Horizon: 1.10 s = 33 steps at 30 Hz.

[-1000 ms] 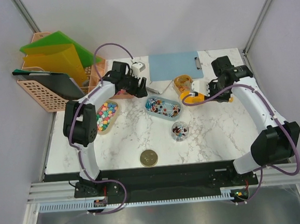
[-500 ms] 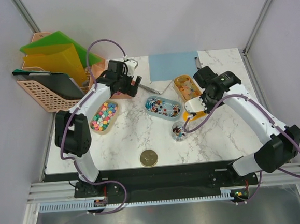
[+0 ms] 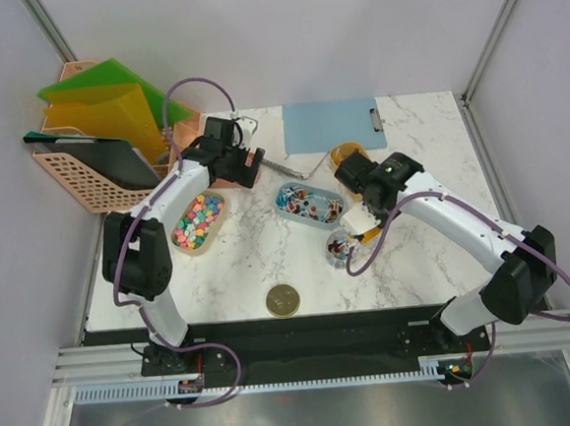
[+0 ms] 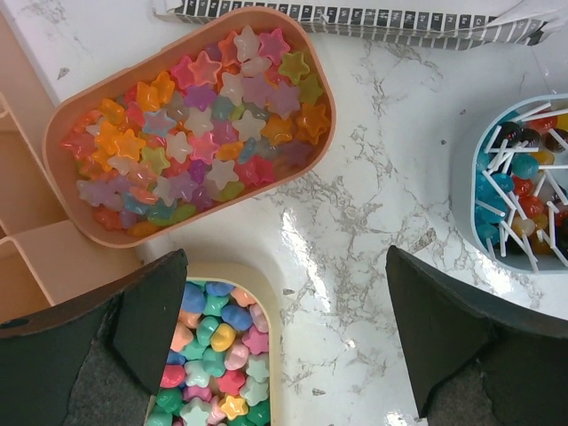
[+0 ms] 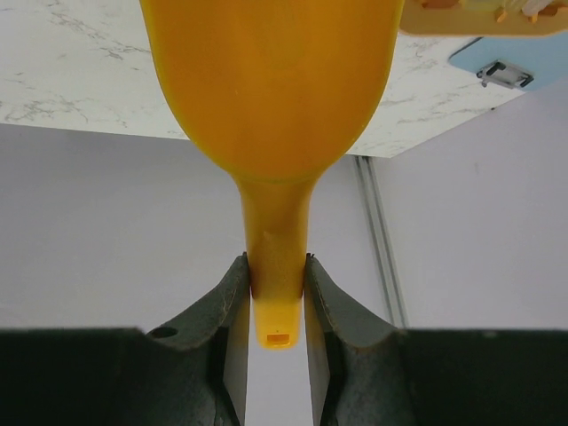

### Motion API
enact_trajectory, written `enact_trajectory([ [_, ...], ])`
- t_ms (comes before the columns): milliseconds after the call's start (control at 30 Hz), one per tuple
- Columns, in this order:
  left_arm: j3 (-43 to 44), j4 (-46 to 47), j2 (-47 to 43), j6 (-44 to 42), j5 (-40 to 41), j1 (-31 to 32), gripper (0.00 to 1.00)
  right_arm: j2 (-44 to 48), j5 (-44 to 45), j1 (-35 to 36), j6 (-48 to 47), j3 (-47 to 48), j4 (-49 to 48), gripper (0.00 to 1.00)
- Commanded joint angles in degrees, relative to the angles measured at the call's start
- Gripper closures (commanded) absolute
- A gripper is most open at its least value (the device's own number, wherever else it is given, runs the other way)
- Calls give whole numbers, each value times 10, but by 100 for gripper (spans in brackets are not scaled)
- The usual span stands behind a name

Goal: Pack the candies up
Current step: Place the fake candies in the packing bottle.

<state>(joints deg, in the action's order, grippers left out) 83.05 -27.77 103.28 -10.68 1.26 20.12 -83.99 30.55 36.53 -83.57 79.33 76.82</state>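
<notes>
My left gripper [image 4: 288,328] is open and hangs over bare marble between three trays of candies. A pink tray of star candies [image 4: 195,124] lies ahead of it. A cream tray of pastel candies [image 4: 217,355] reaches under its left finger [image 4: 146,324]. A pale blue tray of wrapped pieces on sticks [image 4: 524,186] is at the right. From above, the left gripper [image 3: 243,164] covers the pink tray. My right gripper [image 5: 277,275] is shut on the handle of the orange scoop [image 5: 266,80]. It hovers just above a small clear jar [image 3: 338,249] holding a few candies.
A round gold lid [image 3: 283,299] lies near the front edge. An orange tray [image 3: 346,155] sits behind the right arm, with a blue clipboard [image 3: 329,126] at the back. A pink basket of folders [image 3: 93,154] stands at the far left. A black-and-white striped strip [image 4: 355,13] lies beyond the pink tray.
My right arm swung left and nearer with the scoop, from the orange tray to above the jar. My left gripper opened wide and shifted slightly left.
</notes>
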Motion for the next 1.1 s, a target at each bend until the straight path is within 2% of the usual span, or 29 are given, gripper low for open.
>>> enact_trajectory([
  [0,4,4,-40,21,30,2,0,-16,62,44,44,-20,26,100],
  [333,-14,17,-87,24,50,2,0,-58,121,121,140,-17,54,100],
  [533,-39,12,-135,57,-11,2,0,-46,136,122,170,6,68,100],
  [633,-54,7,-146,102,-140,-1,1,-45,75,103,204,54,63,100],
  [667,-54,0,-147,128,-213,-1,3,-46,48,83,215,83,48,100],
  [700,-52,-1,-147,139,-245,-2,4,-47,-4,72,228,95,41,100],
  [733,-53,-2,-149,145,-285,-3,8,-45,-40,59,250,108,28,100],
  [767,-52,-4,-148,148,-369,-6,12,-38,-77,30,263,131,-1,100],
  [800,-51,-5,-145,149,-405,-7,17,-34,-159,14,270,138,-16,100],
  [833,-48,-8,-142,151,-440,-13,26,-28,-184,0,282,138,-33,100],
  [867,-43,-8,-130,155,-519,-17,32,-21,-206,-18,282,120,-75,100],
  [900,-38,-7,-121,163,-554,-21,36,-6,-226,-21,278,107,-94,100],
  [933,-32,-8,-111,172,-587,-27,47,1,-245,-21,272,93,-112,100],
  [967,-21,-4,-96,187,-649,-28,50,8,-260,-22,262,71,-147,100],
  [1067,-13,3,-89,210,-679,-28,43,22,-304,-30,263,50,-192,100],
])
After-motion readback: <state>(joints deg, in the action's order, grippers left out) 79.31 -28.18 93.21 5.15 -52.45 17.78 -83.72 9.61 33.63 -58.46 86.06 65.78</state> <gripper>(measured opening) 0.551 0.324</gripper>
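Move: The right hand holds the scoop by its handle, bowl tipped down to the left. From that hand the bottle stands about 10 cm to the left, level fore and aft, 16 cm below; the lollipop tray 17 cm left and 12 cm ahead, the right-hand candy tray 20 cm ahead and 4 cm left. For the empty left hand, the scoop's bowl is some 24 cm right, 16 cm back, 5 cm higher; the lollipop tray 14 cm right, 3 cm back, the gummy tray 9 cm ahead, 5 cm left. Leftward and slightly down over the bottle, the right hand first tips the scoop a little further, then eases forward, left and up, rolling its left side up some 45 degrees to level the bowl, grip kept. The left hand rises, then swings back and right towards the scoop, about 18 cm in all, turning clockwise and closing its fingers about halfway, without touching it. ##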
